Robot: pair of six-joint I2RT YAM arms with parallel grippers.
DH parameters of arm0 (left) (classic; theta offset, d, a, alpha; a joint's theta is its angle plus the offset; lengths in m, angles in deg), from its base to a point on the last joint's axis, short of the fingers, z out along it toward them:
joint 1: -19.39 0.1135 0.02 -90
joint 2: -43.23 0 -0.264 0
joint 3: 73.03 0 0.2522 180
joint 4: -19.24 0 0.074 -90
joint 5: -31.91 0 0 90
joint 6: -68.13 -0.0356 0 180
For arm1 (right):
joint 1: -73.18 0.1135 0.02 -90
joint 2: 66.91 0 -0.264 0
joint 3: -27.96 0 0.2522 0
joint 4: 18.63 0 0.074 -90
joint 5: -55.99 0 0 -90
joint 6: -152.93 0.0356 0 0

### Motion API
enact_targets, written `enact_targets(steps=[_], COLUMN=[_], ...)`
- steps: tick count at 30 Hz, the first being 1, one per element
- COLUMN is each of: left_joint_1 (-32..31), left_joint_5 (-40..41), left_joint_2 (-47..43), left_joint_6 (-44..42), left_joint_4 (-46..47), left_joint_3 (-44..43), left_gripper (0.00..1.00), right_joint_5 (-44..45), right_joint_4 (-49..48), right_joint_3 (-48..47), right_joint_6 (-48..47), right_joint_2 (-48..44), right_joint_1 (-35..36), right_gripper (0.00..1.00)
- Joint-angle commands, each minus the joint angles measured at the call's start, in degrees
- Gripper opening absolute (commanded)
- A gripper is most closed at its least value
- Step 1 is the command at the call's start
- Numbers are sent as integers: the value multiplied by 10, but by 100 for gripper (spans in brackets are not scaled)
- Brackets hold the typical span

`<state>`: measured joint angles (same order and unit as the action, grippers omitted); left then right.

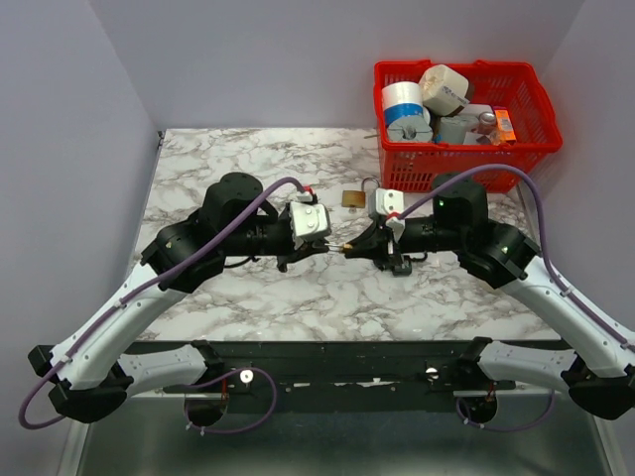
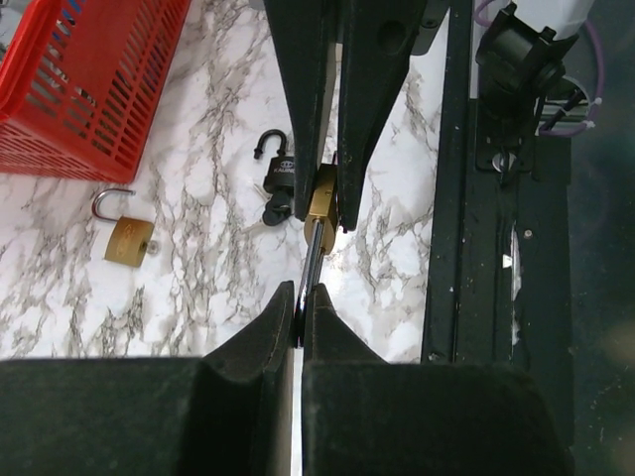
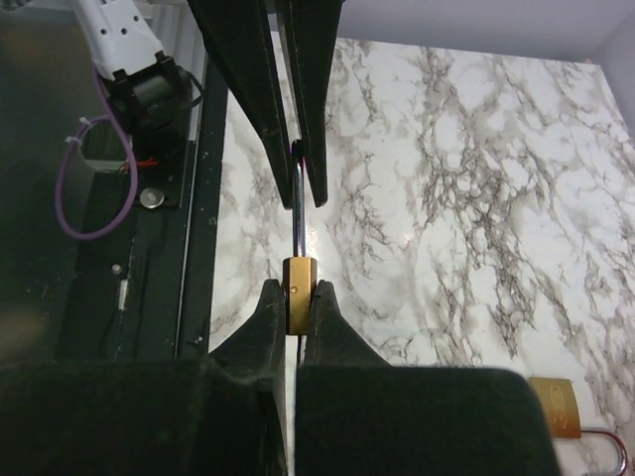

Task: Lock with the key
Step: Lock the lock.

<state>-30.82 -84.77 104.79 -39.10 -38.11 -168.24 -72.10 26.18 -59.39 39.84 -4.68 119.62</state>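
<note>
My left gripper (image 2: 300, 294) is shut on the end of a thin metal shackle (image 2: 314, 253), seen edge-on. The shackle runs straight into the top of a small brass padlock (image 2: 322, 201). My right gripper (image 3: 298, 291) is shut on that brass padlock (image 3: 299, 297) and holds it above the table. In the right wrist view the shackle (image 3: 298, 218) reaches from the padlock to the left fingers (image 3: 253, 89). In the top view the two grippers meet tip to tip at the padlock (image 1: 347, 248) over the table's middle.
A black padlock (image 2: 275, 165) with black-headed keys (image 2: 279, 209) beside it lies on the marble below the grippers. A second brass padlock (image 2: 129, 240) with an open shackle lies near the red basket (image 1: 461, 149) of odds and ends at the back right.
</note>
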Motion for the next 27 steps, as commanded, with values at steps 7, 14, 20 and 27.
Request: enact_targets(steps=[7, 14, 20, 27], left_joint_1=[134, 250, 285, 286], left_joint_5=[-129, -155, -45, -28], left_joint_2=[6, -3, -30, -35], left_joint_6=[-11, 130, 437, 643], left_joint_4=[70, 147, 308, 440], left_joint_3=[-23, -5, 84, 168], left_gripper=[56, 68, 76, 85], right_joint_5=[42, 53, 129, 235], right_joint_4=[-113, -132, -290, -397], right_joint_3=[29, 27, 70, 63], right_joint_6=[65, 84, 165, 230], right_joint_2=[-12, -16, -25, 29], right_joint_1=[-64, -81, -85, -75], right_gripper=[1, 1, 1, 1])
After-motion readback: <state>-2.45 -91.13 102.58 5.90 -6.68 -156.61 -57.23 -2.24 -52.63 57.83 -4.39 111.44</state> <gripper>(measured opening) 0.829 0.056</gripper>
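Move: The small brass padlock is held between the two hands: its shackle end is in the left fingers, with its middle about 3 cm right of them, and its body is in the right fingers, its middle some 2 cm to their left. From the right hand, the open brass padlock on the table is about 34 cm ahead, 4 cm right and 29 cm down. The black padlock is 12 cm ahead, 14 cm right and similarly low. Both hands start forward together with the padlock between them; after some 3 cm the left fingers open wide and let go of the shackle, and that hand draws off leftward and up while going on forward, about 12 cm forward in all, its fingers swinging forward and tipping up. The right hand keeps its shut grip on the body and carries the padlock about 10 cm forward and 5 cm up, towards the open brass padlock's side of the table, turning some 25 degrees clockwise as its fingertips rise. ##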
